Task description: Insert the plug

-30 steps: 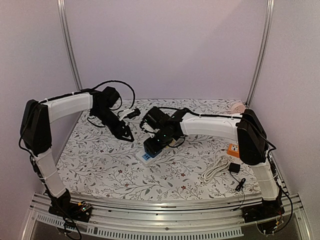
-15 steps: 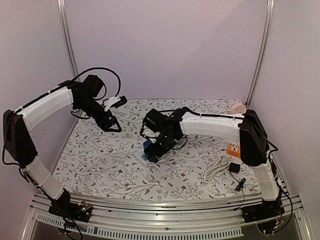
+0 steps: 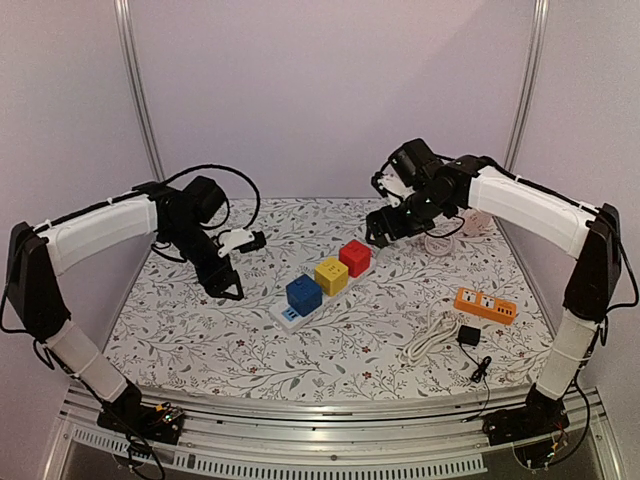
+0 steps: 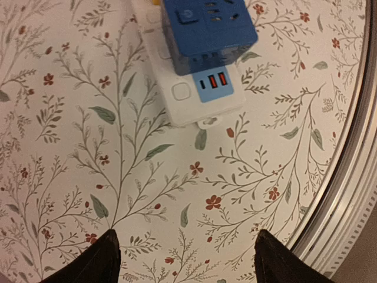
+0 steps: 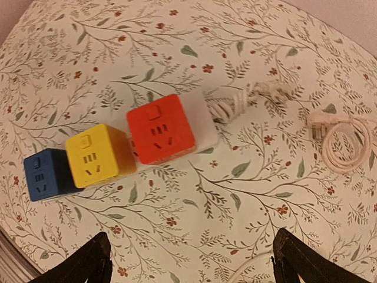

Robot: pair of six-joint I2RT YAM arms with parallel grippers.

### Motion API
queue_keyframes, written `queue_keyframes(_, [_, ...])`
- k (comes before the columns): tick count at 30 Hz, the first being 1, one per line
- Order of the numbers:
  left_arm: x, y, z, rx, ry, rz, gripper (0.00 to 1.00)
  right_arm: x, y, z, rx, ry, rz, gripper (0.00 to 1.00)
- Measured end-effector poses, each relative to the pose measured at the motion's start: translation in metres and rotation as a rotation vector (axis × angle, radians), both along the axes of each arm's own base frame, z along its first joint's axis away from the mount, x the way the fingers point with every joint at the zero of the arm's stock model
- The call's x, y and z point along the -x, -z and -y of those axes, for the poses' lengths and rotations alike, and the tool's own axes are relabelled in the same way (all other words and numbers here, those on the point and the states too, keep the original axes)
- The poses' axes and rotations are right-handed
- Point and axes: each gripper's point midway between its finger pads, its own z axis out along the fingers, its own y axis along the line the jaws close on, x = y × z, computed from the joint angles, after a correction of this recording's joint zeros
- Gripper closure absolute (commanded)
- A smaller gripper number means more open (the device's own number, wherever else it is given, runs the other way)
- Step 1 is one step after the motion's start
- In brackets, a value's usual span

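A white power strip (image 3: 287, 316) lies mid-table with a blue cube (image 3: 303, 294), a yellow cube (image 3: 331, 275) and a red cube (image 3: 355, 257) seated on it. My left gripper (image 3: 228, 288) is open and empty, hovering left of the strip; its wrist view shows the blue cube (image 4: 206, 32) and the strip's end (image 4: 200, 97) beyond the gripper (image 4: 184, 259). My right gripper (image 3: 378, 232) is open and empty, raised behind the red cube (image 5: 160, 128), with its fingertips low in its wrist view (image 5: 191, 265). A white plug (image 5: 321, 121) with a coiled cable lies at the right.
An orange power strip (image 3: 485, 305) lies at the right. A white cable bundle (image 3: 430, 335) and a black adapter (image 3: 468, 337) lie in front of it. The strip's own bundled cord (image 5: 235, 106) trails behind the red cube. The table's metal edge (image 4: 347, 194) runs close to the left gripper.
My right arm has lifted off the power strip and swung back to the right, uncovering the three cubes. My left arm has shifted slightly over the table left of the strip.
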Motion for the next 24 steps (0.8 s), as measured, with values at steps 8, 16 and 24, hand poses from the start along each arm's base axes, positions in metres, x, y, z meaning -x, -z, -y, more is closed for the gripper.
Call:
queue_keyframes(8, [0.109, 0.067, 0.073, -0.199, 0.517, -0.032, 0.38, -0.01, 0.077, 0.099, 0.101, 0.315, -0.185, 0.07])
queue_keyframes(16, [0.091, 0.134, 0.125, -0.306, 0.651, 0.043, 0.49, -0.002, 0.076, 0.091, 0.08, 0.328, -0.187, 0.06])
queue_keyframes(24, [0.023, 0.132, 0.127, -0.288, 0.596, 0.243, 0.5, -0.002, 0.043, 0.137, 0.112, 0.431, -0.085, 0.05])
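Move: The blue plug, on the near-left end of the white power strip, is some 19 cm right of the left hand, 4 cm farther out and about 11 cm below. Beyond it on the slanting strip, the yellow plug is about 25 cm right and 9 cm ahead of that hand, the red one roughly 31 right and 14 ahead. From the right hand, the blue plug lies about 16 cm left, 4 back and 17 below; the black adapter some 20 right, 12 back. Right, back and down, about 13 cm each way, the empty left hand loops around the strip's blue-plug end, then comes forward some 9 cm towards its near long side, low over the table; it turns about 35 degrees clockwise as its fingers close partway. The open right hand leaves the plugs, going some 14 cm right, dipping 8 cm and rising half of that again. ##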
